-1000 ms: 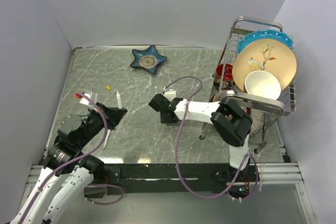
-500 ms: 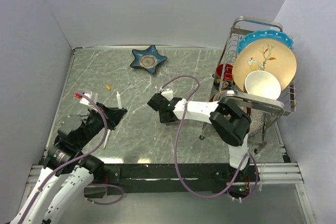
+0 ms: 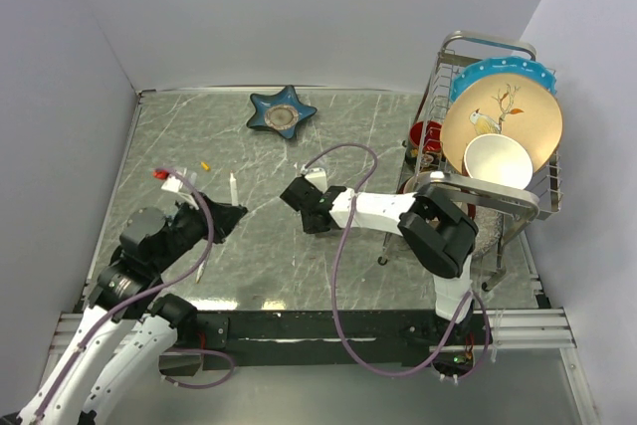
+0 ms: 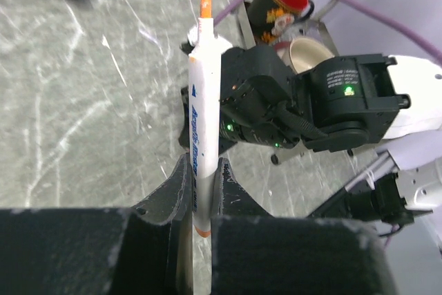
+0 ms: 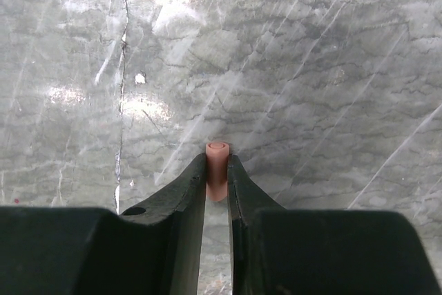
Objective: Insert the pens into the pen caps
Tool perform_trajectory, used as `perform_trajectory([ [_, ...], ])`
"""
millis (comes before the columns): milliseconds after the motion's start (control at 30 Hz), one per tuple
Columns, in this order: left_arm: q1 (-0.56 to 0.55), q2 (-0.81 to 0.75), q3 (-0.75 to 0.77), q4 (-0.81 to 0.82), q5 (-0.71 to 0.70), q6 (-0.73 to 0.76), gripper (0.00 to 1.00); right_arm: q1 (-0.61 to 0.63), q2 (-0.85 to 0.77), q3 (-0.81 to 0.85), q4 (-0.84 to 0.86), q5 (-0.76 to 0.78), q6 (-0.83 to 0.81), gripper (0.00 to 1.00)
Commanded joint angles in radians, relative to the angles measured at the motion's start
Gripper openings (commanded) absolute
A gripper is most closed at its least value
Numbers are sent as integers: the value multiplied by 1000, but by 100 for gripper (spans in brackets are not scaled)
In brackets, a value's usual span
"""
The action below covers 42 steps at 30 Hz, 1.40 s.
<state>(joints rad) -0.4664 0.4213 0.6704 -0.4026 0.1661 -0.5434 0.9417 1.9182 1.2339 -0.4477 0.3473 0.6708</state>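
My left gripper (image 4: pixel 202 170) is shut on a white pen (image 4: pixel 205 94) with blue print and an orange tip that points away from the wrist. In the top view that pen (image 3: pixel 234 191) sticks up out of the left gripper (image 3: pixel 227 216) at the table's left. A second white pen (image 3: pixel 202 266) lies on the table by the left arm. The right gripper (image 5: pixel 217 165) is shut on a red-orange pen cap (image 5: pixel 217 160), which lies flat on the marble, open end away from the wrist. From above, the right gripper (image 3: pixel 296 196) is at mid-table and hides that cap. A yellow pen cap (image 3: pixel 206 165) lies at the far left.
A blue star-shaped dish (image 3: pixel 283 112) sits at the back. A dish rack (image 3: pixel 537 186) with plates, a white bowl and a red mug (image 3: pixel 426 134) fills the right side. Purple cables loop over both arms, and a red-tipped plug (image 3: pixel 159 174) sticks out near the left wrist.
The right gripper's jaws have closed in on the red-orange cap. My left arm has shifted slightly right and forward, carrying the pen with it.
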Motion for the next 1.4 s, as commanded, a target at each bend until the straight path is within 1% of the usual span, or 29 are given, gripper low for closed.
perform_trajectory([
  [0,-2,65,14,62,96,-38,1,-4,-4,-62,49,-36,1,9],
  [100,-2,86,-21,102,156,-82,1,-7,-39,-79,61,-31,3,8],
  [200,-2,93,-81,160,184,-131,1,-6,-73,-83,63,-30,1,7],
  [367,-2,93,-169,205,176,-191,1,-6,-108,-83,63,-25,7,7],
  [467,-2,89,-209,246,202,-222,1,-6,-139,-85,66,-18,18,7],
  [767,-2,106,-279,329,262,-271,1,-6,-266,-99,81,-24,38,6],
  [1100,-2,137,-354,499,346,-328,1,-6,-432,-113,124,-36,73,6],
  [1233,-3,146,-397,591,380,-355,1,-4,-498,-125,167,-63,90,5],
  [1367,-9,151,-417,636,395,-378,1,-1,-545,-142,205,-99,105,5],
])
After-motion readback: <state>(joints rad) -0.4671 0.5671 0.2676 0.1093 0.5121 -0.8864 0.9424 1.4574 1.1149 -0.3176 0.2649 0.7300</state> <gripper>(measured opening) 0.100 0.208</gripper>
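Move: The pen cap is already between the right fingers, down on the table; the upright white pen held by the left hand stands about 16 cm to the right hand's left, 8 cm back and some 28 cm higher. From the left hand that cap lies about 8 cm ahead, 16 cm to the right and 25 cm below. On the table, from the left hand, a spare pen lies about 12 cm left and 1 cm ahead, and a yellow cap some 27 cm ahead and 16 cm left, both roughly 26 cm below. Keeping its pinch on the pen cap, the right hand barely shifts at first, then lifts it about 16 cm nearly straight up, rolling its left side up and raising its fingertips. The left hand, still gripping the pen, sinks some 9 cm and goes 6 cm right towards the cap, fingers tipping down and swinging clockwise. ##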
